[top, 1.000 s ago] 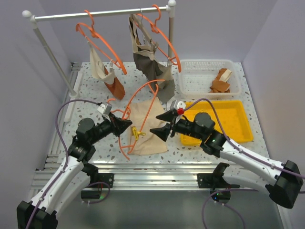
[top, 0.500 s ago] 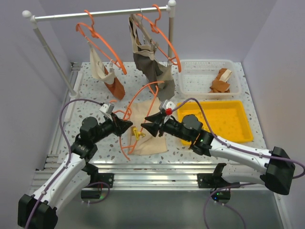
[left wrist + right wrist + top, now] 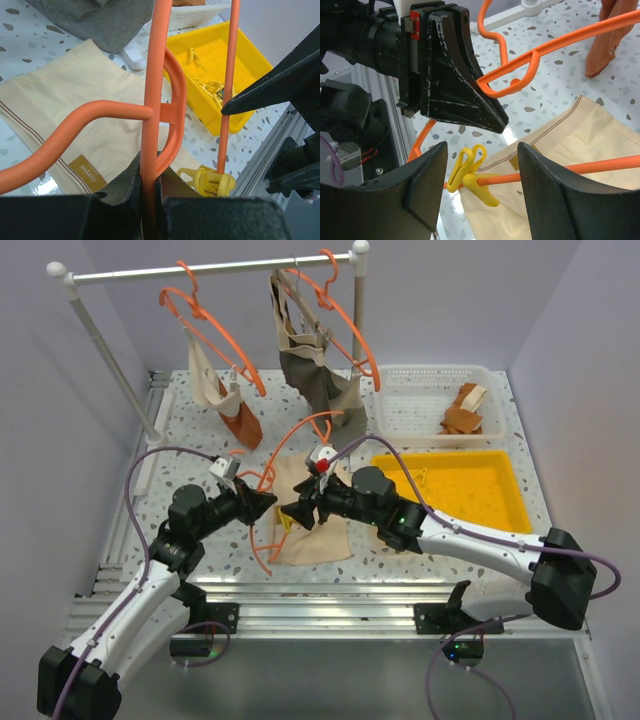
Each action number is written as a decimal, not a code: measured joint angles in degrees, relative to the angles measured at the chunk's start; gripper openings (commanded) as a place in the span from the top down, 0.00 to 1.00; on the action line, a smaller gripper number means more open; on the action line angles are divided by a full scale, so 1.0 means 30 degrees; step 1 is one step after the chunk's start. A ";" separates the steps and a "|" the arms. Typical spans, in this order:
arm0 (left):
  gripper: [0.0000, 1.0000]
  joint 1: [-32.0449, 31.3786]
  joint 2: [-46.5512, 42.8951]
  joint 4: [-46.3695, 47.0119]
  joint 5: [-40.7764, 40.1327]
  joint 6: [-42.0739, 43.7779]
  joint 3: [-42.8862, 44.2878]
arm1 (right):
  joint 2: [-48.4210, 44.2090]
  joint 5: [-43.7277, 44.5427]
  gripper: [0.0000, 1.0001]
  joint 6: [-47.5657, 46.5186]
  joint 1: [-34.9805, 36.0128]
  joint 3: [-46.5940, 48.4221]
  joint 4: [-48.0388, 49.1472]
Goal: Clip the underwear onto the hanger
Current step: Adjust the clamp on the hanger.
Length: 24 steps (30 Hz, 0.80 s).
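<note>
The cream-beige underwear (image 3: pixel 318 508) lies flat on the table. Above it the orange hanger (image 3: pixel 268 540) is held in the air, its loop rising towards the rack. My left gripper (image 3: pixel 264 503) is shut on the hanger's wire (image 3: pixel 150 100) near the hook, with the wire pinched between its pads. A yellow clip (image 3: pixel 470 176) sits on the hanger's lower bar (image 3: pixel 570 169) above the underwear (image 3: pixel 580 135). My right gripper (image 3: pixel 482 149) stands open with the clip between its fingers and touches nothing. Its tips nearly meet the left gripper (image 3: pixel 497 120).
A white rail (image 3: pixel 210 267) at the back carries two orange hangers with clipped garments, one of them dark grey (image 3: pixel 318 380). A white basket (image 3: pixel 398 410) holds a rust-orange cloth (image 3: pixel 462 416). A yellow tray (image 3: pixel 500 490) holds loose yellow clips (image 3: pixel 210 87).
My right gripper has swung left from the yellow tray's edge to the clip on the hanger, and its jaws narrowed and then widened. The left gripper and the hanger have stayed put.
</note>
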 measured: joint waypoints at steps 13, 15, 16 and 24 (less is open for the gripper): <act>1.00 0.0000 -0.0692 -0.0117 -0.1188 -0.0044 -0.0240 | -0.3985 0.1472 0.37 0.1282 0.0146 -0.4371 0.0772; 1.00 0.0000 -0.0860 -0.0029 -0.1355 -0.0087 -0.0372 | -0.4911 0.1902 0.37 0.1902 0.0146 -0.5399 0.1639; 1.00 0.0000 -0.0976 0.0007 -0.1413 -0.0109 -0.0459 | -0.5071 0.1982 0.37 0.2200 0.0146 -0.5741 0.2135; 1.00 0.0000 -0.0889 0.0058 -0.1464 -0.0240 -0.0546 | -0.1741 0.1836 0.42 0.3876 0.0146 -0.6353 0.5727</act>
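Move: The yellow clamp on the hanger's bar is just off the right fingertips, about 3 cm left, 1 cm back and 3 cm lower. The hanger neck, gripped by the left hand, stands some 8 cm left of the right hand, 2 cm ahead and 1 cm higher; the flat underwear's middle lies about 5 cm ahead, 2 cm right and roughly 17 cm below. From the left hand, the clamp is about 3 cm back, 5 cm right and 4 cm lower. Drawing off to its right and a little back, the right hand backs about 5 cm away from the clamp, fingers staying well open. It then sinks another 3 cm while easing 2 cm back to the left, ending lower beside the clamp, the wrist rolling about 10 degrees. The left hand keeps its pinch on the hanger neck and drifts 1 cm left, turning slightly counter-clockwise. ##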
